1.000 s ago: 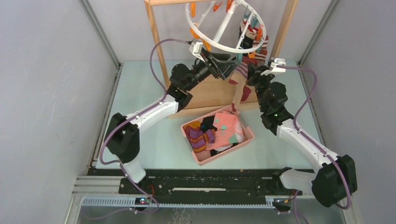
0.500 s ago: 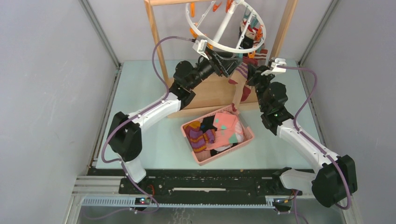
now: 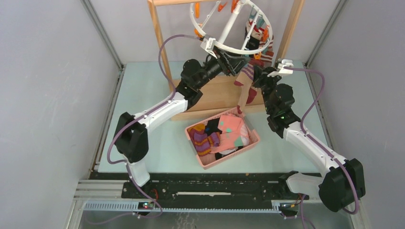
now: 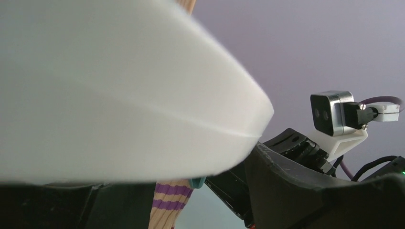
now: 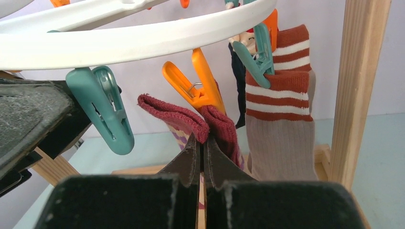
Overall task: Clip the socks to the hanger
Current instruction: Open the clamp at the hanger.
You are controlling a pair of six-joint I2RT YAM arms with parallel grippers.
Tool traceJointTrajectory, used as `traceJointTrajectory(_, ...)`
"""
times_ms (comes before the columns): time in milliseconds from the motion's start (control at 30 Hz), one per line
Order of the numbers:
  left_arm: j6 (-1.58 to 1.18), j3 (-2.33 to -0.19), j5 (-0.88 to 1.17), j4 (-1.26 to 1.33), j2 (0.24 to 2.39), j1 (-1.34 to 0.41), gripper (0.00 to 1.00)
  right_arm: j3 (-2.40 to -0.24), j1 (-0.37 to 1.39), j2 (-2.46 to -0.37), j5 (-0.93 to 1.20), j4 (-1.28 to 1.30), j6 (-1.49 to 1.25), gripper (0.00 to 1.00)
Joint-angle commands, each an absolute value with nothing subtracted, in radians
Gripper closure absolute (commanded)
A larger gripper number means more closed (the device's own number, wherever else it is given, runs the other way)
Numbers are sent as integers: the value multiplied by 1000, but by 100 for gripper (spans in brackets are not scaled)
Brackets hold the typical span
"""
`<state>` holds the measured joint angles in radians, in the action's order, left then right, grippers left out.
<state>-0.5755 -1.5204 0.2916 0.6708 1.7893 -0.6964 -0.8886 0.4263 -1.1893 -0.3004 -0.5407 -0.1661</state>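
Observation:
The hanger, a white ring with orange and teal clips, hangs from the wooden rack. My right gripper is shut on the maroon cuff of a cream-and-purple striped sock, just under an orange clip. That sock dangles below the ring. My left gripper is pressed up under the ring's front rim, jaws apart, with a teal clip between them and the striped sock beyond. A rust-and-white striped sock hangs from another teal clip.
A pink basket with several more socks sits on the table in front of the rack. The rack's wooden posts flank the ring. A loose teal clip hangs left of the orange one.
My left gripper has moved right, up against the ring's rim, and its jaws have narrowed. The right gripper and its sock have stayed put.

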Motion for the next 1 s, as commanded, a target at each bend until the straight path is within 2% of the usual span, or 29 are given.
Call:
traceJointTrajectory(0,-566,-1593,287,675,1795,-704,33,-885,420,-1160,-298,-552,-188,100)
traceJointTrajectory(300,-572,-1619,286,663,1804,-707,41,-885,420,-1157,-299,-548,-189,100)
traceJointTrajectory(367,-572,-1621,283,662,1803,-707,48,-885,420,-1155,-296,-547,-189,100)
traceJointTrajectory(467,-572,-1621,280,658,1802,-706,53,-885,419,-1154,-297,-545,-188,100)
traceJointTrajectory(567,-572,-1621,278,654,1798,-707,68,-884,419,-1149,-296,-537,-189,100)
traceJointTrajectory(700,-572,-1620,275,646,1792,-707,82,-865,419,-1132,-300,-542,-189,100)
traceJointTrajectory(967,-569,-1617,269,643,1783,-706,90,-837,412,-1082,-273,-500,-183,100)
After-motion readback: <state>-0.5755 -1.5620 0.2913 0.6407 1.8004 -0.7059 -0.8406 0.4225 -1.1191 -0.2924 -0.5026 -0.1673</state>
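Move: The teal clamp is already almost between the left hand's open fingers, its middle about 1 cm to the right and 2 cm below, with the hanger's white rim some 3 cm above the hand. The held maroon sock cuff lies roughly 5 cm right, 2 cm back and 3 cm below; the orange clamp is about 6 cm right and 4 cm farther out. From the right hand, the teal clamp is about 6 cm left, 3 cm ahead and 3 cm higher. The left fingers close on the teal clamp's upper ends just under the rim and squeeze them, going from about two-thirds open to about a fifth and stopping there as the grip effort rises; that hand otherwise lifts under 1 cm and keeps its tilt. The right hand keeps the sock cuff pinched and waits, then eases back about 1.5 cm and slightly right and down, away from the clamp. ##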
